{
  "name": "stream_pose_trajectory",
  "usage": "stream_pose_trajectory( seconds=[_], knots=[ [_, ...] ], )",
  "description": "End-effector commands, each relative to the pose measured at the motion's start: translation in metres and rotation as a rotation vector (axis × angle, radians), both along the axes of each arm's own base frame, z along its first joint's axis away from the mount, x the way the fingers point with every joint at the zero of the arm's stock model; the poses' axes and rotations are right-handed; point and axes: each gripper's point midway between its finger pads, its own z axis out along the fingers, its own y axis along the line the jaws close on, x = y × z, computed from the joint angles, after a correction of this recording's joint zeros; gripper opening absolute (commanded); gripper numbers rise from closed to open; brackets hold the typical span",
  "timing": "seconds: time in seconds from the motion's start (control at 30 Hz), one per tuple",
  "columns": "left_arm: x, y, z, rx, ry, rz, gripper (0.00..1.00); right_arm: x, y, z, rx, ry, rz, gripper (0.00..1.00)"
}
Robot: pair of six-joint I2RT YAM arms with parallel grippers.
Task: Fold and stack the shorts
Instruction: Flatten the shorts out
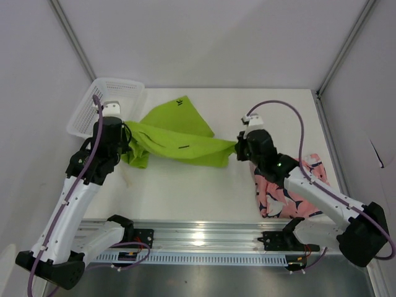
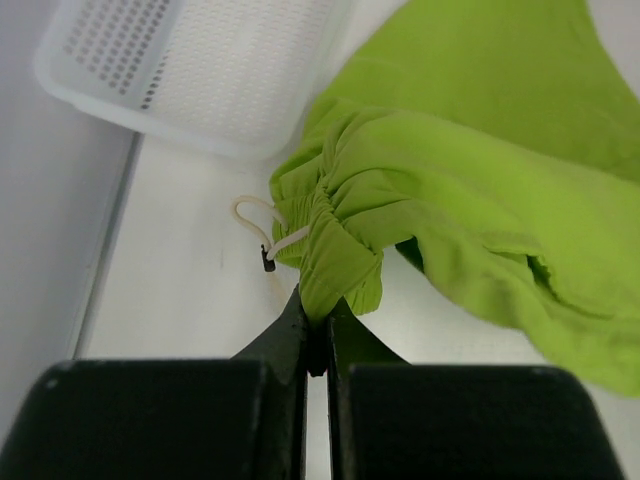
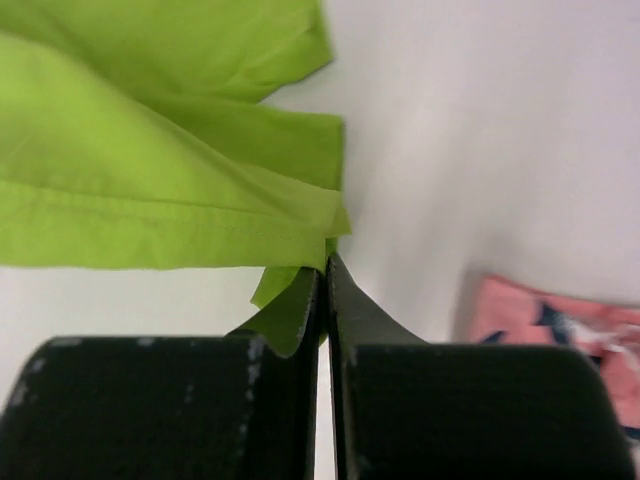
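The lime green shorts (image 1: 176, 136) stretch across the middle of the table between my two grippers. My left gripper (image 1: 127, 141) is shut on their gathered waistband (image 2: 335, 255), with the white drawstring (image 2: 262, 228) dangling beside it. My right gripper (image 1: 238, 148) is shut on the hem corner (image 3: 318, 225) at the other end. The pink shorts with navy-and-white print (image 1: 286, 192) lie folded at the near right, partly under my right arm; in the right wrist view the pink shorts (image 3: 560, 325) show just right of the fingers.
A white mesh basket (image 1: 93, 114) sits at the far left corner, just behind my left gripper, and the same basket (image 2: 190, 70) fills the top left of the left wrist view. The table's right edge (image 1: 327, 136) runs beside the pink shorts. A metal rail (image 1: 204, 235) spans the near edge.
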Motion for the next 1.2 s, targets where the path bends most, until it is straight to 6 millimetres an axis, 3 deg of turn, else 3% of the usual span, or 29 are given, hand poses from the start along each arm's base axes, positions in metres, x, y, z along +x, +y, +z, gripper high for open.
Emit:
stream_pose_trajectory(
  seconds=[0.0,0.07,0.1,0.17,0.2,0.3,0.33,0.37,0.47,0.5,0.53,0.7,0.97,1.17],
  knots=[
    [0.007,-0.025,0.039,-0.097,-0.119,-0.135,0.0,0.038,-0.058,0.035,0.02,-0.013,-0.153,0.0],
    [0.007,-0.031,0.047,-0.123,-0.141,-0.166,0.0,0.053,-0.07,0.051,0.097,-0.001,-0.209,0.0],
    [0.007,-0.035,0.048,-0.136,-0.142,-0.182,0.0,0.067,-0.08,0.074,0.134,-0.04,-0.238,0.0],
    [0.007,-0.039,0.056,-0.152,-0.152,-0.201,0.0,0.081,-0.082,0.091,0.153,-0.052,-0.252,0.0],
    [0.006,-0.043,0.058,-0.162,-0.152,-0.22,0.0,0.089,-0.083,0.123,0.179,-0.108,-0.256,0.0],
    [0.002,-0.046,0.085,-0.184,-0.195,-0.243,0.0,0.104,-0.088,0.158,0.209,-0.152,-0.255,0.0],
    [0.001,-0.049,0.089,-0.194,-0.201,-0.264,0.0,0.108,-0.09,0.188,0.237,-0.207,-0.244,0.0],
    [-0.005,-0.05,0.109,-0.203,-0.246,-0.283,0.0,0.107,-0.087,0.202,0.249,-0.23,-0.223,0.0],
    [-0.015,-0.057,0.129,-0.215,-0.299,-0.352,0.0,0.103,-0.086,0.248,0.272,-0.319,-0.19,0.0],
    [-0.026,-0.056,0.151,-0.222,-0.364,-0.374,0.0,0.1,-0.088,0.258,0.269,-0.345,-0.185,0.0],
    [-0.032,-0.057,0.158,-0.22,-0.389,-0.401,0.0,0.092,-0.091,0.276,0.281,-0.388,-0.18,0.0],
    [-0.072,-0.06,0.19,-0.231,-0.5,-0.505,0.0,0.056,-0.104,0.319,0.323,-0.507,-0.173,0.0],
    [-0.119,-0.067,0.21,-0.249,-0.522,-0.637,0.0,-0.031,-0.124,0.381,0.41,-0.686,-0.117,0.0],
    [-0.144,-0.083,0.222,-0.302,-0.526,-0.756,0.0,-0.08,-0.137,0.416,0.434,-0.782,-0.089,0.0]
  ],
)
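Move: Both hands already grip the green shorts: their middle lies about 17 cm to the left hand's right, 14 cm ahead and 20 cm below; from the right hand, some 22 cm left, 12 cm ahead and 11 cm below. The pink shorts lie about 22 cm right of the right hand, 6 cm nearer the base and 16 cm below. The white basket is roughly 28 cm ahead of the left hand, 17 cm left and 23 cm below. Both hands keep their pinch, the left on the waistband, the right at the other end, and hoist the green shorts. The right first sweeps forward and right, then climbs nearly 40 cm while drawing back, its fingers tipping up. The left shifts slightly right, then rises some 20 cm and draws back, tipping up and turning clockwise. ##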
